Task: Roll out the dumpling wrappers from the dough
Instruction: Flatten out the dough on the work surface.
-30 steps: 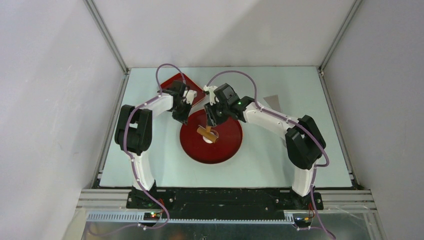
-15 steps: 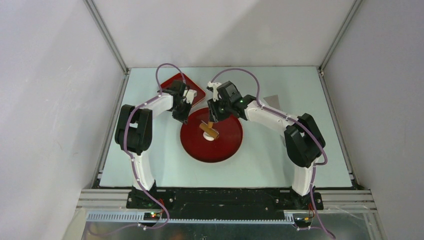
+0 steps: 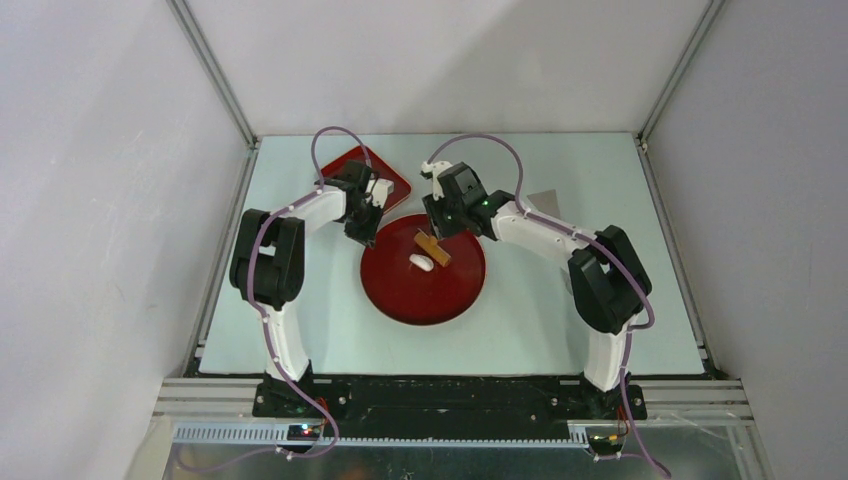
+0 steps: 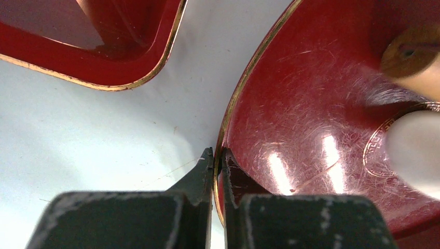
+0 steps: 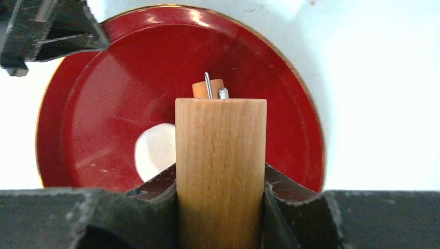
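Note:
A small white oval of dough (image 3: 420, 262), a dumpling wrapper, lies near the middle of the round red plate (image 3: 455, 295). Just behind it on the right, the wooden rolling pin (image 3: 433, 248) hangs over the plate, with my right gripper (image 3: 432, 232) shut on it. In the right wrist view the pin (image 5: 220, 155) stands between the fingers, and the dough (image 5: 154, 148) shows to its left. My left gripper (image 4: 218, 155) is shut on the plate's gold rim (image 4: 244, 83) at its left edge. There the dough (image 4: 415, 148) and the pin's end (image 4: 412, 52) show at the right.
A square red tray (image 3: 372, 166) sits behind the left gripper at the back of the pale table; its corner (image 4: 104, 67) lies close to the round plate. A flat grey thing lies on the table at the back right. White walls stand round the table.
The right gripper has drawn the rolling pin back and to the right, off the dough, which now lies uncovered. The left gripper still holds the plate's rim.

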### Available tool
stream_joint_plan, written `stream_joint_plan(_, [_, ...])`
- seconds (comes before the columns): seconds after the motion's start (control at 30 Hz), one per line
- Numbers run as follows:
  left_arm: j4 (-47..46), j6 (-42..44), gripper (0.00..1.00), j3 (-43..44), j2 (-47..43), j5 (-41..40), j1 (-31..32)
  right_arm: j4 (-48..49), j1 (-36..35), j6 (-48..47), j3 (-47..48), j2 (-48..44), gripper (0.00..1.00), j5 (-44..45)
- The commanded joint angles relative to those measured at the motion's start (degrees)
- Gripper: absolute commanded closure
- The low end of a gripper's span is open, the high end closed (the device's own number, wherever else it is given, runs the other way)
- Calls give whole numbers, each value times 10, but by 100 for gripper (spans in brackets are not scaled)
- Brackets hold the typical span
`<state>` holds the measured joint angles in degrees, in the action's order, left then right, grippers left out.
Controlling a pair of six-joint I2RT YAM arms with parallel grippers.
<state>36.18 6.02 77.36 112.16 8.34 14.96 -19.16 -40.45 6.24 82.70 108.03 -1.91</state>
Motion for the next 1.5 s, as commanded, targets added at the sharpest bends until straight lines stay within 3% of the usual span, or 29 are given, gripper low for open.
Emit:
stream_joint_plan(0.0, [1, 4, 100, 7, 16, -8, -5, -22, -1, -55, -11, -10, 100, 54])
stream_joint_plan(0.47, [2, 4, 100, 7, 17, -7, -4, 5, -76, -276, 31, -82, 100, 26])
stream_joint_plan(0.7, [4, 4, 100, 8, 18, -7, -5, -44, -79, -361, 77, -72, 100, -74])
stream_joint_plan(1.47, [3, 4, 100, 8, 17, -5, -5, -99, -92, -380, -48, -65, 100, -220])
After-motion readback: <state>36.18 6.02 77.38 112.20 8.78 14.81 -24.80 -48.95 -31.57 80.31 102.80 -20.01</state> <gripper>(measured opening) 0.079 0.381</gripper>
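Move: The right hand holds the roller tool; the dough lies about 4 cm back and 2 cm to its left, some 9 cm below, roughly over the middle of the red plate, whose centre is about 5 cm back and 2 cm left of the hand. The red tray is some 14 cm ahead and 14 cm left. From the left hand, still pinching the plate's rim, the dough is about 10 cm right and 4 cm back. After edging forward-right by about a centimetre, the right hand lifts some 6 cm while swinging back and left, then sinks nearly to its starting height and ends about 9 cm nearer the base and 5 cm farther left, taking the roller from the dough's forward-right side to its base side. On the way the wrist turns roughly 45 degrees counter-clockwise and tips its fingertips up a little, so the roller comes to lie left-to-right, while its fingers keep hold of the handle and the left hand stays clamped on the plate rim. ##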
